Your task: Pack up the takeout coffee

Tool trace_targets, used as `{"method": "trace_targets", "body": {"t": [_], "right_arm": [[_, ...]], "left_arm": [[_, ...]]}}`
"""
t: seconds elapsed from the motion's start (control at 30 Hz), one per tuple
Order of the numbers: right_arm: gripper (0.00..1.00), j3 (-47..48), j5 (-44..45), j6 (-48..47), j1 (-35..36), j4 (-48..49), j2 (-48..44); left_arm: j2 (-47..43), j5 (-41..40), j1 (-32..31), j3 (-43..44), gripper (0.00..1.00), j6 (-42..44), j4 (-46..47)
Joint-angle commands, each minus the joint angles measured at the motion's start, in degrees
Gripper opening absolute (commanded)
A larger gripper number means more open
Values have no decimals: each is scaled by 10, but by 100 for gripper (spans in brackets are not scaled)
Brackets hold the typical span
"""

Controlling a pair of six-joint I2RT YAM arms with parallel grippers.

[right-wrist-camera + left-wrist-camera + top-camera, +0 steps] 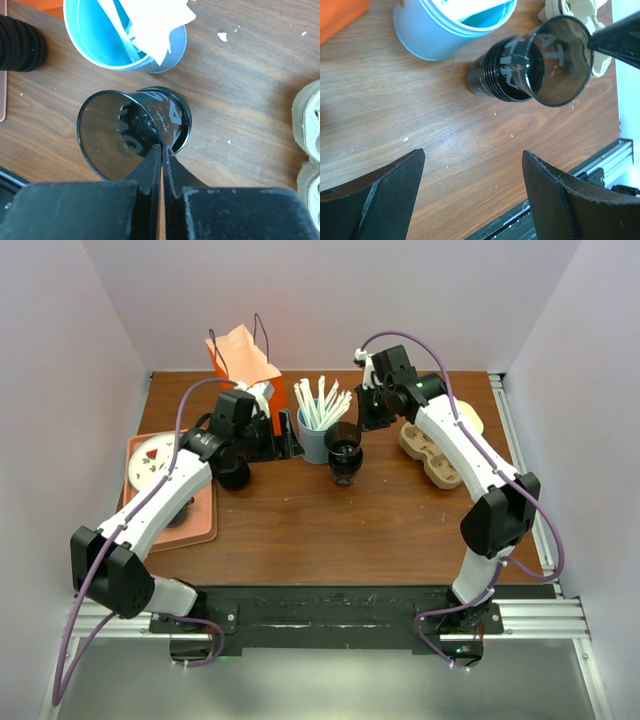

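The takeout coffee [345, 452] is a dark brown see-through tapered cup with pale lettering. It is held tilted at mid-table, partly drawn out of a stack of similar dark cups. In the right wrist view the cup [125, 135] is seen from above. My right gripper [162, 146] is shut on its rim, which runs into the slit between the fingertips. That gripper [362, 422] reaches in from the back right. My left gripper [473, 152] stands open over bare wood on the near left side of the cup [555, 60], holding nothing. From above it [280, 445] sits left of the straw holder.
A blue holder of white straws [313, 438] stands just left of the cup. An orange paper bag [245, 360] is at the back left and a cardboard cup carrier [440, 452] at the right. A plate [150, 462] lies on a pink tray [195, 530]. A black ribbed cup [20, 42] sits near the left arm.
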Motion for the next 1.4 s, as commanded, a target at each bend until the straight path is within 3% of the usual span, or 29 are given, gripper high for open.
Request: {"method": "trace_targets", "body": {"t": [0.0,0.7,0.97,1.1,1.23,1.37], "right_arm": [[0,50,-2,20,2,-32,-30],[0,50,-79,106,3,-40,-108],[0,-107,-145,194,56,63,-186],[0,-201,-125,226,95,118,-223],[0,-334,-110,254,113,214,-265],[0,-403,-90,248,114,295,-277]], "left_arm": [[-23,-54,-3,40,84,-3,-23],[-43,31,-3,136,82,-3,-55],[-58,-5,-3,125,81,12,-93],[-66,-65,-2,104,82,28,-116],[-76,-69,-1,63,82,24,-108],[-80,-59,-2,36,82,16,-98]]}}
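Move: The right hand, already pinching the right-hand rim of the upper coffee cup, is taking it to bare table about 15 cm back, 11 cm to its left and 16 cm below. That cup's middle lies some 5 cm left and 5 cm below the hand, 1 cm back; the lower cup sits in line beneath it, about 11 cm below the hand. The blue straw cup is 5 cm ahead and 12 cm left. From the left hand, the bare spot is 13 cm back and 8 cm right. Keeping its shut fingers on the rim, the right hand draws the upper cup up out of the lower one, climbing about 9 cm, then carries it back some 15 cm and 6 cm left over the bare table while sinking to just below its starting height, the hand's left side rolling up about 20 degrees. Meanwhile the empty left hand, still wide open, rises clear by about 9 cm, then comes halfway down again as it backs off a little to its left, away from the held cup. ##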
